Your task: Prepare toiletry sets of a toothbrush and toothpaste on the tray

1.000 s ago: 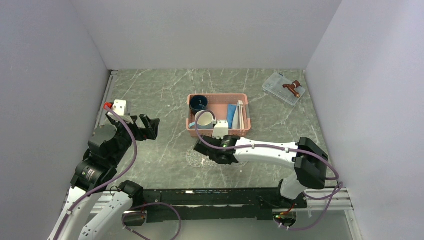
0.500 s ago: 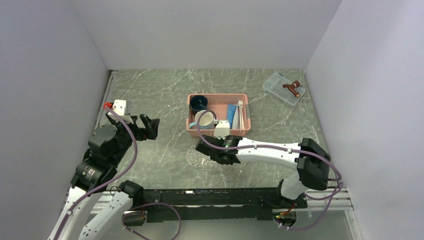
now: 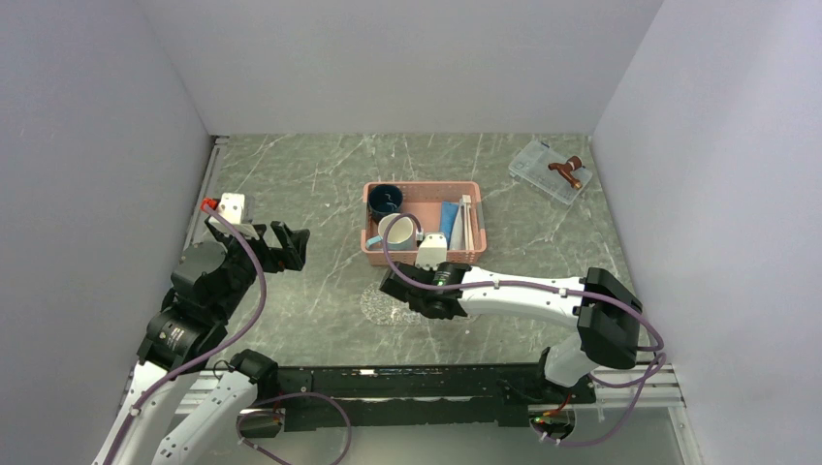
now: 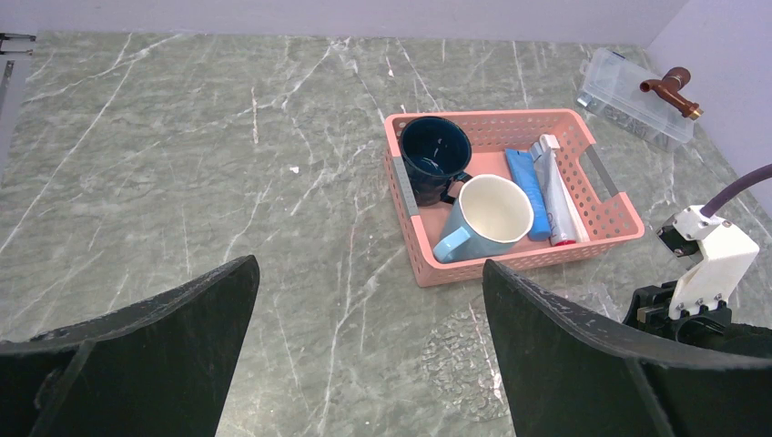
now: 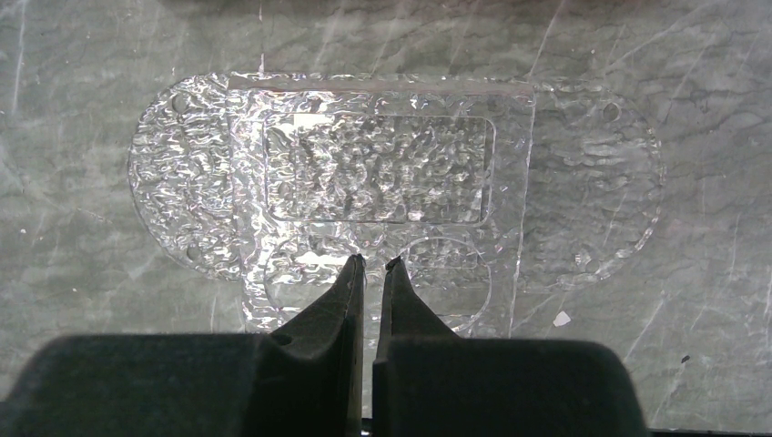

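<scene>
The clear textured tray (image 3: pixel 376 306) lies on the table just in front of the pink basket (image 3: pixel 424 256). My right gripper (image 3: pixel 390 287) hangs over it, shut; in the right wrist view the tips (image 5: pixel 373 263) sit above the tray's (image 5: pixel 364 164) near part with nothing seen between them. A blue toothpaste tube (image 3: pixel 449 221) and whitish toothbrushes (image 3: pixel 466 223) lie side by side in the basket's right half, also seen as toothpaste (image 4: pixel 526 187) and toothbrushes (image 4: pixel 553 187). My left gripper (image 3: pixel 291 247) is held open well left of the basket, empty (image 4: pixel 369 264).
The basket also holds a dark blue mug (image 3: pixel 385 201) and a pale blue mug (image 3: pixel 395 231) standing upright. A small clear box (image 3: pixel 543 172) with a brown object on it sits at the back right. Walls close in the table on three sides.
The right arm has shifted slightly to the right over the tray, its gripper still shut. The left arm and the tray have not moved.
</scene>
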`<control>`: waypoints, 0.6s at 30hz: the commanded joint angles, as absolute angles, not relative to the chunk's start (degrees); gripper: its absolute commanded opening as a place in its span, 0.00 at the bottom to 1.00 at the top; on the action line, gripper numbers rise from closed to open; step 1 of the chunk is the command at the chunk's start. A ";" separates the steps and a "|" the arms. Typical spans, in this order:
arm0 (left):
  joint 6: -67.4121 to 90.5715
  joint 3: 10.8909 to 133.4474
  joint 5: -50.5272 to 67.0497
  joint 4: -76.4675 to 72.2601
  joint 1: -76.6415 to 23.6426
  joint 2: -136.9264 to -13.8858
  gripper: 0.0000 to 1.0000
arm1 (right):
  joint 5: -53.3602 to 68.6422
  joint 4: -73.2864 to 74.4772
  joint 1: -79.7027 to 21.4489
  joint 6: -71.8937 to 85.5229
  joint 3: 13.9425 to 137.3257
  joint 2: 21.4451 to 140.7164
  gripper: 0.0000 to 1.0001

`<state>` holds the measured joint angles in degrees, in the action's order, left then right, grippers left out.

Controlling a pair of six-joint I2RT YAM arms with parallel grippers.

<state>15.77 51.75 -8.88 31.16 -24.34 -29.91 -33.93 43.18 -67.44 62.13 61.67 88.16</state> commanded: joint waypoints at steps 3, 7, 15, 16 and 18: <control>15.78 51.98 -9.19 29.94 -24.01 -30.54 0.99 | -34.45 44.72 -67.20 63.00 62.14 87.22 0.12; 15.78 52.01 -9.21 29.97 -24.03 -30.46 0.99 | -34.67 45.08 -67.22 63.03 62.48 87.19 0.22; 15.75 52.02 -9.22 29.91 -24.08 -30.47 0.99 | -35.05 45.66 -67.32 63.20 63.34 87.10 0.31; 15.74 51.98 -9.29 29.90 -24.00 -30.47 0.99 | -35.07 45.72 -67.39 63.19 63.49 87.03 0.30; 15.81 52.03 -9.25 29.93 -24.07 -30.44 0.99 | -35.19 46.01 -67.36 63.26 63.89 86.93 0.31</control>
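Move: The clear holder is already on the oval tray, and the shut right fingers are at its near side between the two round openings. Its middle is about 3 cm ahead and 2 cm below, and the tray's is about 4 cm ahead, 1 cm right and 4 cm down. The pink basket's middle stands some 19 cm ahead, 1 cm right, with the toothpaste in it 19 cm ahead and 7 cm right. From the left hand the holder lies roughly 24 cm right, 1 cm back, 25 cm below. The right fingers let go of the clear holder's near side, between its two round openings, spreading from almost shut to roughly a third open. The hand hardly travels: it keeps its height and its downward-forward slant, and eases about half a centimetre to the right as the fingers part. ##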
